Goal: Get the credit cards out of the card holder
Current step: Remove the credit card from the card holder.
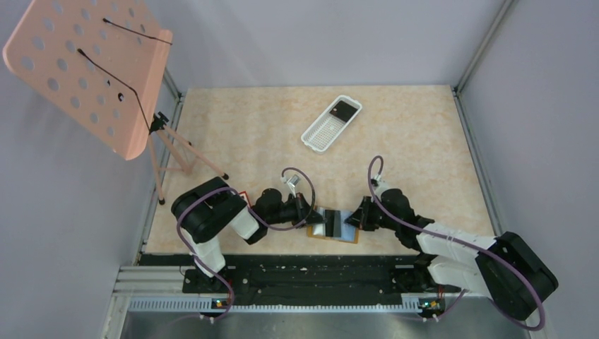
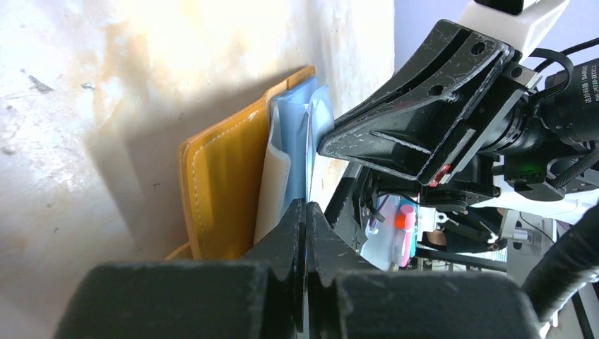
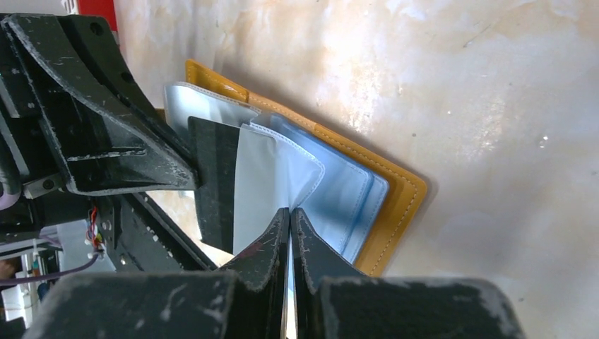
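The tan card holder (image 1: 335, 227) lies open near the table's front edge, between both arms. Its blue-grey inner panels (image 3: 346, 191) fan upward. My left gripper (image 2: 306, 206) is shut on the thin edge of one blue panel (image 2: 293, 141), beside the tan cover (image 2: 222, 191). From the opposite side, my right gripper (image 3: 290, 212) is shut on the edge of a pale grey panel (image 3: 272, 176). A dark flat rectangle (image 3: 212, 176) stands between the panels next to the left gripper's fingertip (image 3: 187, 173). I cannot tell the credit cards apart from the panels.
A white slotted tray (image 1: 331, 123) lies at the back centre with a dark flat piece (image 1: 344, 108) at its far end. A pink perforated stand (image 1: 92, 67) on thin legs (image 1: 185, 152) occupies the back left. Grey walls close in the table's sides.
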Action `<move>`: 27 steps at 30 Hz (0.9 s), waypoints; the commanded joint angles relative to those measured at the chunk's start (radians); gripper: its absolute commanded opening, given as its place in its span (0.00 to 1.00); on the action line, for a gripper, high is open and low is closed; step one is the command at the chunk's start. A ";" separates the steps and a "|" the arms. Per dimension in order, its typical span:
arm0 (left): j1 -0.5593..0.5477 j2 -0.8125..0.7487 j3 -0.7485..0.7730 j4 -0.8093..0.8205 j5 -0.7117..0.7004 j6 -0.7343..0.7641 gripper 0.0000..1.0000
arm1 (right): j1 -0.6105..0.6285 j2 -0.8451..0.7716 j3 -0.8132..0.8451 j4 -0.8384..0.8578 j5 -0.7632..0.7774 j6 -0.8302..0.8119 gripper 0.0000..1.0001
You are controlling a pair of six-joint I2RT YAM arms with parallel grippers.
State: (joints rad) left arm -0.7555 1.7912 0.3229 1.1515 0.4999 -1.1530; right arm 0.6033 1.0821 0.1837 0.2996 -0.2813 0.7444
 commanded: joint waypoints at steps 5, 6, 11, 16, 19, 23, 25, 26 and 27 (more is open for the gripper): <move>0.050 -0.112 -0.054 -0.040 -0.036 0.046 0.00 | -0.015 -0.046 0.036 -0.074 0.060 -0.039 0.00; 0.053 -0.131 -0.054 -0.071 -0.040 0.059 0.00 | -0.016 -0.053 0.042 -0.085 0.067 -0.041 0.00; 0.056 -0.279 -0.028 -0.333 -0.079 0.080 0.00 | -0.016 -0.079 0.090 -0.150 0.095 -0.082 0.08; 0.056 -0.484 0.045 -0.660 -0.141 0.067 0.00 | -0.016 -0.093 0.176 -0.218 0.113 -0.203 0.24; 0.056 -0.590 0.114 -0.876 -0.201 0.093 0.00 | -0.016 -0.098 0.236 -0.210 0.094 -0.274 0.27; 0.056 -0.686 0.162 -1.012 -0.258 0.060 0.00 | -0.013 -0.129 0.271 -0.130 0.066 -0.376 0.28; 0.056 -0.730 0.171 -1.046 -0.293 0.007 0.00 | -0.013 -0.144 0.263 -0.061 0.066 -0.420 0.30; 0.056 -0.746 0.175 -1.060 -0.307 -0.025 0.00 | -0.013 -0.146 0.259 -0.027 0.043 -0.446 0.30; 0.056 -0.760 0.182 -1.083 -0.321 -0.055 0.00 | -0.007 -0.150 0.253 0.014 0.025 -0.475 0.31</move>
State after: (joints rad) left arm -0.7025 1.0912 0.4671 0.2237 0.2668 -1.1145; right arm 0.5987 0.9623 0.4137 0.1524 -0.2092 0.4122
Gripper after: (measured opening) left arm 0.010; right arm 0.300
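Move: The black credit card, its left edge already pinched by the left fingers, has its middle about 3 cm to that hand's right, 1 cm back and 1 cm lower. From the left hand, the open card holder is centred some 3 cm right, 1 cm back and 4 cm below; the sleeve flap sits about 7 cm right, 1 cm back and 1 cm lower. The right fingers still hold the flap almost at their tips, with the card 4 cm to their left, level with them in reach and height. The credit card is drawn leftward out of its sleeve by the left fingers' kept grip, about 3 cm nearly level, then lifted some 9 cm with further left and slightly forward travel, the hand turning about 15 degrees counter-clockwise. The right hand first holds the sleeve flap, easing a centimetre rightward, then opens partway, lets go and rises forward off the holder, its fingers tipping upward. ##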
